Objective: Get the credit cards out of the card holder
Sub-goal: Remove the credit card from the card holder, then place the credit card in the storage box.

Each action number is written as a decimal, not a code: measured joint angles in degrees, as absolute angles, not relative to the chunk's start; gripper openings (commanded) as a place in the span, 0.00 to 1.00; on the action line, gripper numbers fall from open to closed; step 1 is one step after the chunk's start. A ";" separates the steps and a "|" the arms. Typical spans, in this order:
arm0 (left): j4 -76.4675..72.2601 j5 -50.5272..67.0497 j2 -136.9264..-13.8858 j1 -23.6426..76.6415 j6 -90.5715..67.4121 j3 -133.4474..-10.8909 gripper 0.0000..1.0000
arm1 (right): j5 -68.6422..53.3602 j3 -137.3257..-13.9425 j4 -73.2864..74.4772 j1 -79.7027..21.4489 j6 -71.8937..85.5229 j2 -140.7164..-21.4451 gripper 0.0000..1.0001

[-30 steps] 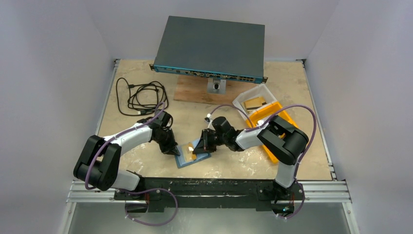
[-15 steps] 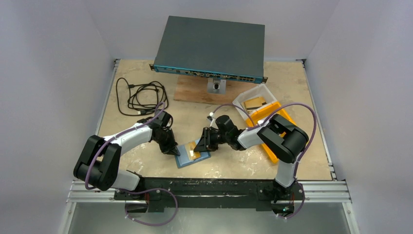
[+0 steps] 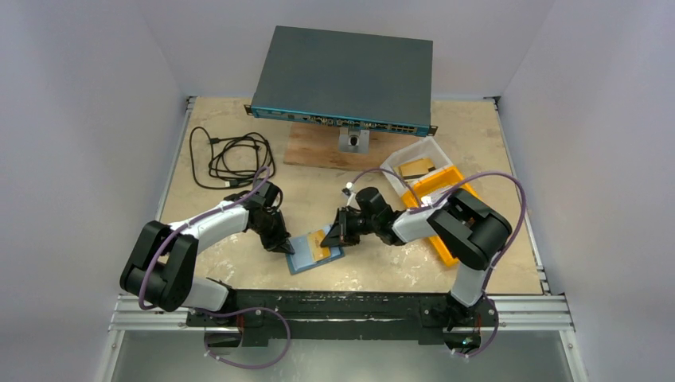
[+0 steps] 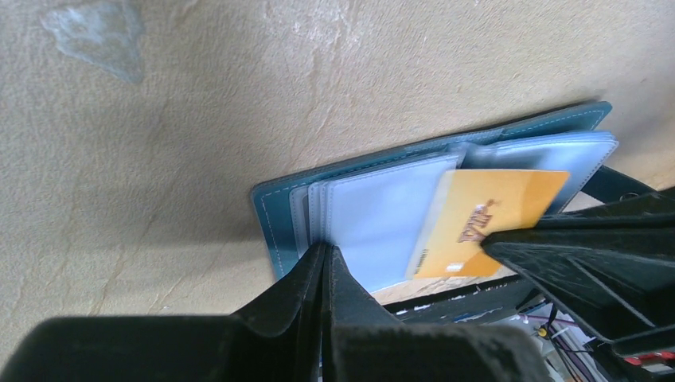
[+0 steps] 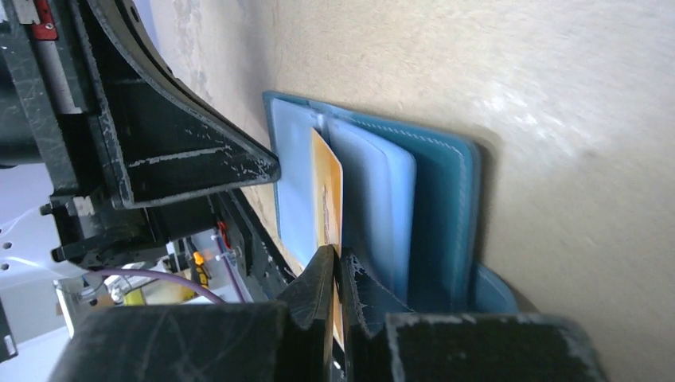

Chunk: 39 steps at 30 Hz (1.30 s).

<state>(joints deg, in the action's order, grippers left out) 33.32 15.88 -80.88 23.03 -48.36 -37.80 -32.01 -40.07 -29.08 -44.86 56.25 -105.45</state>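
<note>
The teal card holder (image 3: 306,256) lies open on the table, its clear pockets up (image 4: 374,215). An orange credit card (image 4: 487,213) sticks partway out of a pocket, seen edge-on in the right wrist view (image 5: 328,199). My right gripper (image 3: 336,236) is shut on the card's free edge (image 5: 337,261). My left gripper (image 3: 286,247) is shut, and its tips press down on the holder's left pocket edge (image 4: 325,251). In the right wrist view the holder's teal cover (image 5: 450,215) lies under the pockets. No other credit card shows in the holder.
A clear tub (image 3: 410,156) holding a gold card (image 3: 416,168) and an orange bin (image 3: 447,180) stand behind my right arm. A coiled black cable (image 3: 231,159) lies back left. A network switch (image 3: 342,76) sits on a wooden board (image 3: 314,150) at the back.
My right gripper opened briefly, shut again on the orange card and shifted slightly right. The left gripper has not moved.
</note>
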 measured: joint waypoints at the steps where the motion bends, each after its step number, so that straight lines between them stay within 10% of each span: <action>1: 33.32 15.88 -80.82 23.03 -48.36 -37.80 0.00 | -31.31 -39.20 -27.94 -44.49 56.03 -103.68 0.00; 12: 33.93 14.13 -78.72 23.03 -46.76 -37.63 0.02 | -23.51 -35.70 -14.41 -41.47 53.49 -88.38 0.00; 27: 37.47 17.21 -66.48 23.07 -41.25 -46.15 0.67 | -8.16 -36.42 8.51 -38.68 55.46 -61.89 0.00; 39: 39.18 20.82 -65.43 23.07 -38.24 -47.05 0.68 | -0.25 -38.72 16.14 -15.51 58.02 -54.39 0.00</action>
<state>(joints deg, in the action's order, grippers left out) 39.18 20.82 -65.43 23.07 -38.24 -47.05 -0.25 -38.72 16.14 -15.51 58.02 -54.39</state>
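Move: The right hand already pinches the yellow card at the card holder, whose middle lies about 3 cm to its left, level in depth and roughly 2 cm below. The orange tray stands some 36 cm to its right and 9 cm ahead; the white bin about 30 cm right and 26 cm ahead, both near its height. From the left hand, at the holder's left edge, the holder's middle is about 7 cm right, and the orange tray some 46 cm right and 11 cm ahead. Keeping its pinch on the yellow card, the right hand draws it rightward away from the holder, climbs about 14 cm, then sweeps fast right and forward towards the tray and bin, some 25 cm right in all, turning roughly 55 degrees clockwise. The left fingertips lift off the holder's left pages, rise about 10 cm and spread. ##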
